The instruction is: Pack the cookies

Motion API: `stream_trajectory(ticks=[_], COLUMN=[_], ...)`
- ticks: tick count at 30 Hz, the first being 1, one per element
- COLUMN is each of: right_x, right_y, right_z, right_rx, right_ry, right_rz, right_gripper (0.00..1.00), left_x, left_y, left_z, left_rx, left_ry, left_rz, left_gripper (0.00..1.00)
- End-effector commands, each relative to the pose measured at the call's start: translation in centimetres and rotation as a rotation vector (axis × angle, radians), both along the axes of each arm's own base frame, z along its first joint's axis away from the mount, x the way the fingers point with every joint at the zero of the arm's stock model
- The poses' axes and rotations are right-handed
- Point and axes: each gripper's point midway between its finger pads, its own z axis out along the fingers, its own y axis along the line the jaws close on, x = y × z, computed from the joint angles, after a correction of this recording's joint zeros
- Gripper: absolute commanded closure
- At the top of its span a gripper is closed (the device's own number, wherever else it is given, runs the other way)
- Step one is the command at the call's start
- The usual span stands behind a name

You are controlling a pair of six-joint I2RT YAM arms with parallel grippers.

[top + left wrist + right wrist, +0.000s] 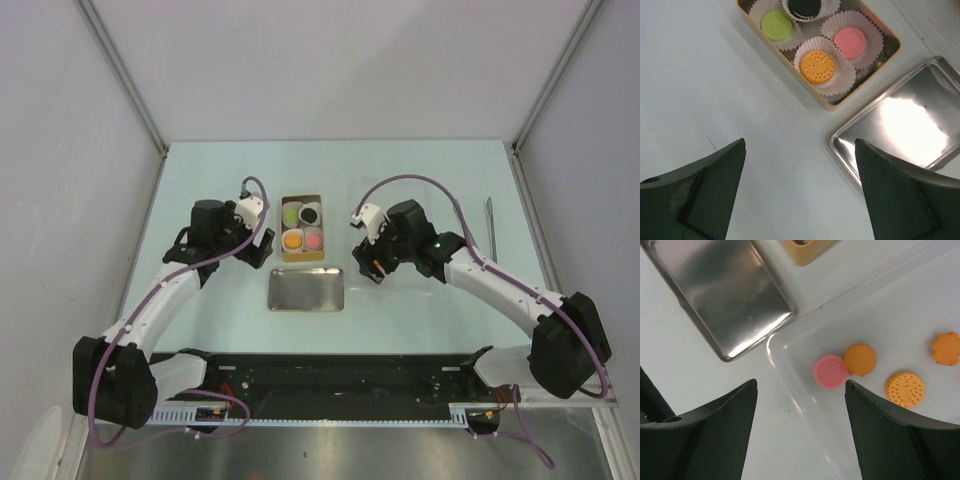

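Note:
A tan box (829,105) holds cookies in white paper cups: green (777,25), black (807,6), orange (817,66) and pink (850,42). From above the box (302,259) lies between the two arms. My left gripper (800,142) hangs open over bare table just near-left of the box, nothing between its fingers. My right gripper (801,382) is open and empty over the rim of a clear tray (800,400). Loose cookies lie in that tray: a pink one (830,371) touching an orange one (860,359), and two more orange ones (904,389) (945,348).
A shiny metal lid (307,290) lies flat just in front of the box, between the grippers; it shows in both wrist views (910,125) (725,295). A thin metal tool (490,225) lies near the table's right edge.

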Motion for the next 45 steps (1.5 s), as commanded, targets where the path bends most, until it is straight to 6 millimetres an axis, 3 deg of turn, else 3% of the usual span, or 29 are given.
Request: stream_trajectory(ticks=[1, 10, 20, 27, 35, 45], right_x=[-0.6, -0.4, 0.7, 1.4, 1.9, 1.7], right_y=[2.1, 2.7, 1.9, 1.1, 0.4, 0.3], right_z=[0.4, 1.3, 1.6, 1.1, 1.0, 1.0], right_rx=[-0.006, -0.019, -0.047, -0.071, -0.079, -0.069], right_ry=[-0.006, -0.076, -0.124, -0.122, -0.123, -0.107], right_rz=[0.029, 0.03, -0.021, -0.044, -0.065, -0.055], right_gripper=[0.25, 0.26, 0.26, 0.26, 0.27, 0.28], left_x=[-0.8, -1.7, -3.4, -3.3, -3.6, -3.7], left_y=[-0.3, -0.2, -0.8, -0.9, -2.0, -0.8], left_z=[-1.0, -4.8, -9.4, -10.0, -11.0, -12.7], left_rx=[0.025, 0.013, -0.018, 0.021, 0.114, 0.185], left_ry=[0.013, 0.213, 0.47, 0.476, 0.475, 0.503], left_rz=[-0.082, -0.02, 0.038, 0.078, 0.069, 0.103], left_gripper=[0.04, 0.06, 0.16, 0.31, 0.37, 0.48])
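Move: The metal tray's middle lies about 13 cm to the left hand's right, 7 cm back and 14 cm below; its near left end is only a few centimetres to the side. The cookie box stands some 18 cm forward of the tray's middle, with its orange cookie about 7 cm ahead of the hand and 10 cm to its right. From the right hand, the tray's middle is some 18 cm left and 2 cm back; the pink cookie in the clear bin is about 4 cm ahead and 3 cm right. Down and back, the left hand sinks about 13 cm and draws in some 5 cm towards the tray's left end, its fingers tipping about 30 degrees further down and closing to roughly half open, with one fingertip arriving right at the tray's left rim; contact can't be made out. The right hand shifts a couple of centimetres left, back and slightly down, then eases forward and right, staying open above the clear bin. ##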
